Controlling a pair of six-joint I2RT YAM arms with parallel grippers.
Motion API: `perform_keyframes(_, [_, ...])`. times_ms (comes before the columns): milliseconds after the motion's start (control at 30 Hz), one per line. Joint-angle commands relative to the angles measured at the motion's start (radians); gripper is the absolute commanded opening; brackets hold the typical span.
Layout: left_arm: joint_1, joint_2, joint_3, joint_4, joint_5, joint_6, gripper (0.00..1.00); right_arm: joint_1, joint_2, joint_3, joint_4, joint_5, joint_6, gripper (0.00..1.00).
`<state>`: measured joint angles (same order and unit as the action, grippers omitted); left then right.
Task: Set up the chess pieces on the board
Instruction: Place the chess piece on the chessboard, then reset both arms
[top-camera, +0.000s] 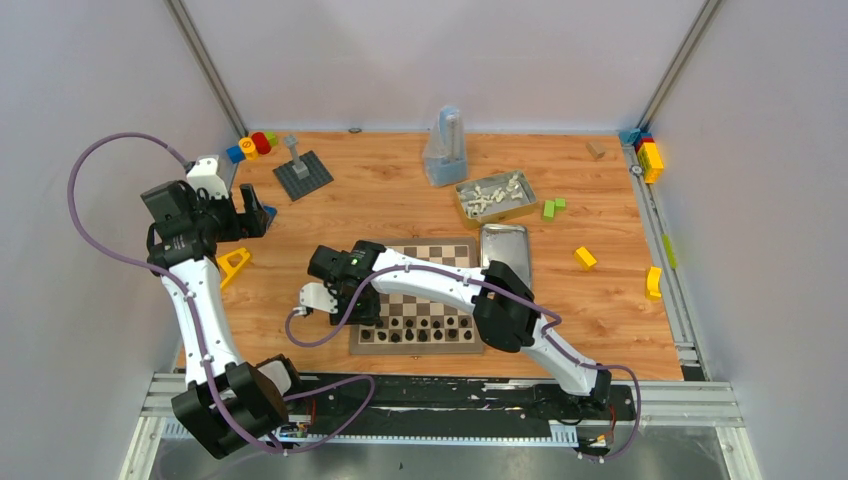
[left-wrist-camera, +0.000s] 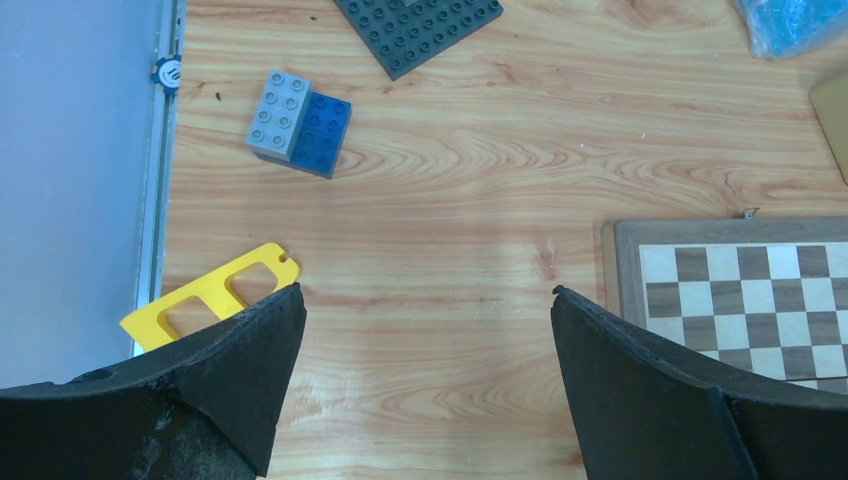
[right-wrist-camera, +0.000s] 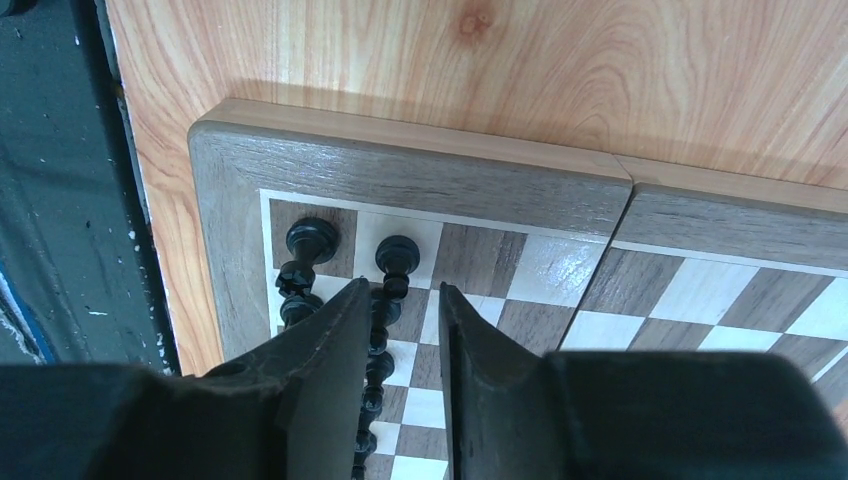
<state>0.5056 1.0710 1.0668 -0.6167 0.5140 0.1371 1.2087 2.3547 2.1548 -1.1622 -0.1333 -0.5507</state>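
The board (top-camera: 415, 262) lies at the near centre of the table. Black chess pieces (top-camera: 425, 330) fill its two nearest rows. My right gripper (top-camera: 364, 314) hangs over the board's near left corner. In the right wrist view its jaws (right-wrist-camera: 404, 290) stand narrowly open above the line of black pawns (right-wrist-camera: 397, 258), gripping none; a black rook (right-wrist-camera: 312, 240) stands on the corner square. The white chess pieces (top-camera: 495, 195) lie in a metal tin behind the board. My left gripper (left-wrist-camera: 428, 290) is wide open over bare wood left of the board (left-wrist-camera: 625, 270), holding nothing.
An empty metal tin (top-camera: 505, 250) rests at the board's right edge. A clear plastic bag (top-camera: 445, 150), a dark grey studded plate (top-camera: 303, 173), green blocks (top-camera: 552, 207) and yellow blocks (top-camera: 585, 258) lie around. A yellow flat piece (left-wrist-camera: 215, 290) and a grey-blue block (left-wrist-camera: 300, 122) sit near my left gripper.
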Motion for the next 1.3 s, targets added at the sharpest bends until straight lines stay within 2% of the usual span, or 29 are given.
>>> perform_keyframes(0, [0.014, 0.003, -0.006, 0.033, -0.004, 0.022, 1.0, 0.006, -0.087, 0.027, 0.018, 0.019, 0.015, 0.35])
perform_keyframes(300, [0.014, -0.003, -0.006, 0.046, 0.0, 0.022, 1.0, -0.019, -0.233, 0.01, 0.016, 0.044, 0.041, 0.45])
perform_keyframes(467, [0.014, -0.034, -0.023, 0.07, 0.045, 0.036, 1.0, -0.096, -0.357, -0.03, 0.031, 0.039, 0.08, 0.51])
perform_keyframes(667, [0.01, -0.092, -0.09, 0.161, 0.164, 0.066, 1.0, -0.304, -0.618, -0.307, 0.214, -0.006, 0.167, 0.62])
perform_keyframes(833, [-0.094, -0.119, -0.127, 0.195, 0.111, 0.103, 0.99, -0.524, -0.856, -0.548, 0.387, 0.0, 0.235, 0.71])
perform_keyframes(1067, [-0.195, -0.159, -0.167, 0.299, 0.113, 0.072, 0.99, -0.855, -1.152, -0.799, 0.579, -0.091, 0.372, 0.99])
perform_keyframes(1267, [-0.206, -0.199, -0.179, 0.342, 0.114, 0.038, 1.0, -1.049, -1.388, -1.089, 0.786, -0.047, 0.454, 1.0])
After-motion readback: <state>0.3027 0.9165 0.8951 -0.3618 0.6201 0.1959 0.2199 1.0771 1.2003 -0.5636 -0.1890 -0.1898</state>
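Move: The leftmost black pawn of the front row stands right between the right hand's slightly parted fingertips, its middle about 1 cm below the hand point. The next pawn is 3 cm to its right, and the corner black piece 3 cm behind it. The tin of white pieces lies some 27 cm ahead and 25 cm right of this hand, the empty tray about 14 cm ahead and 27 cm right. From the left hand the pawn is roughly 14 cm back, 23 cm right and 19 cm below. The already released pawn is left on its corner square: the right hand rises straight off it, opening its fingers wide, then sweeps about 35 cm right and 16 cm forward over the board towards the tin side, over 20 cm higher by the end, swinging clockwise until the fingers point forward and down. The open left hand shifts some 8 cm right, turning slightly clockwise. ##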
